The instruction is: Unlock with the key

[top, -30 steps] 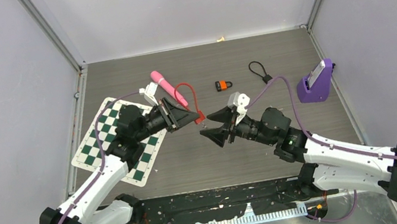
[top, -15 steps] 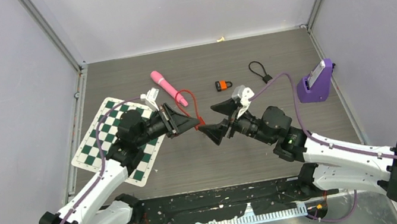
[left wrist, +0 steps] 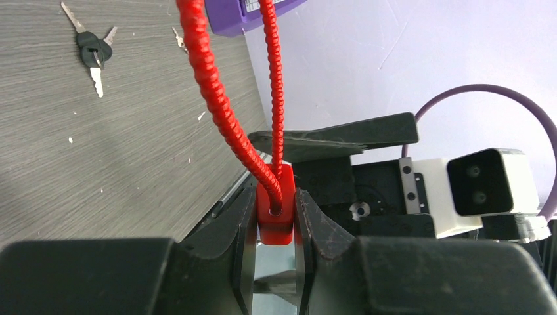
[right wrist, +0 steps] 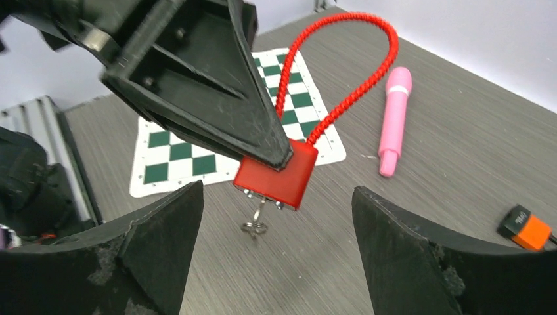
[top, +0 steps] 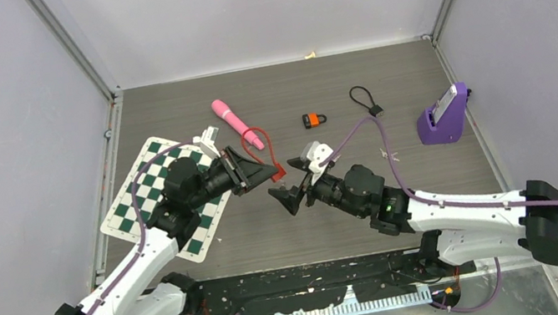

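My left gripper [left wrist: 276, 223] is shut on the body of a red cable lock [left wrist: 276, 213], held above the table with its red cable loop [left wrist: 210, 79] standing away from the fingers. In the right wrist view a small silver key [right wrist: 257, 220] with a ring sticks out of the underside of the lock body [right wrist: 276, 174]. My right gripper [right wrist: 279, 197] is wide open just in front of the lock, touching neither the lock nor the key. From above, the right gripper [top: 297, 187] sits slightly nearer than the lock [top: 279, 172].
A checkered mat [top: 148, 197] lies under the left arm. A pink pen-like object [top: 234, 122], a small orange padlock [top: 314, 120], a black cord loop [top: 363, 97] and a purple block [top: 445, 116] lie further back. Spare keys [left wrist: 92, 49] rest on the table.
My right gripper opened wide and stayed close to the lock, leaving the key in it. The left gripper kept its hold and shifted slightly.
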### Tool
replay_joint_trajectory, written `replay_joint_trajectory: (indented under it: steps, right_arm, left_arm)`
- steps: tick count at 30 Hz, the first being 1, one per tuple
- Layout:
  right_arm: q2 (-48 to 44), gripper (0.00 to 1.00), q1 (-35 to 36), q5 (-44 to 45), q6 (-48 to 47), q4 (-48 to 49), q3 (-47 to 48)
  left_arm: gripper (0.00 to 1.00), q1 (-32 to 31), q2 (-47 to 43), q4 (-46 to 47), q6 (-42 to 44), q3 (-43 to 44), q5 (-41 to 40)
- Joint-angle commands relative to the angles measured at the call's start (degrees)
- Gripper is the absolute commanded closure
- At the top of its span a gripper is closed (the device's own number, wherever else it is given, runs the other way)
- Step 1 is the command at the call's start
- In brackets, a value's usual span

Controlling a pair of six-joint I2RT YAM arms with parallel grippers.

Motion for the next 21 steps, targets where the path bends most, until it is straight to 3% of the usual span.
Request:
replay_joint_trajectory:
  steps: [1,5,13,19,21]
  right_arm:
    - [2.4,0.13,1.8,10.0,-3.6,4.3,2.3]
    - [2.8,0.17,2.1,12.5,-2.8,9.2,0.5]
    - [2.7,0.24,2.1,8.8,-2.3,14.4,0.2]
    - [4.9,0.39,2.1,8.7,-2.0,12.8,1.8]
    - [5.4,0.51,2.1,8.2,-2.0,11.8,2.2]
  left_arm:
    - [1.0,-0.1,-2.5,2.0,-0.9,-0.1,-0.9]
    - [1.0,-0.1,-2.9,1.6,-0.8,-0.2,-0.9]
    - [1.0,0.0,-3.0,1.3,-0.8,-0.7,-1.0]
    - [1.0,-0.2,-3.9,1.4,-0.9,-0.7,-0.8]
    - [1.0,-0.2,-4.3,1.4,-0.8,-0.6,-0.8]
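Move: The red lock sits in the left fingers at about that hand's point, its middle some 1 cm to the right. From the open right hand it is about 2 cm ahead, 1 cm left and 1 cm higher, with the inserted key hanging 3 cm below the lock's middle and 1 cm nearer the base. From the right hand the pink microphone lies roughly 25 cm ahead and 10 cm left, the black keys 11 cm ahead and 12 cm right, both some 24 cm below. The left fingers keep the red lock pinched and nearly still while the right fingers close in around it from wide open to a little over half open; no right-hand touch can be made out. The right hand first goes about 1.5 cm forward while dipping, then rises nearly 3 cm from that low point, turning slightly clockwise, so its fingertips end close beside the lock's two sides. ##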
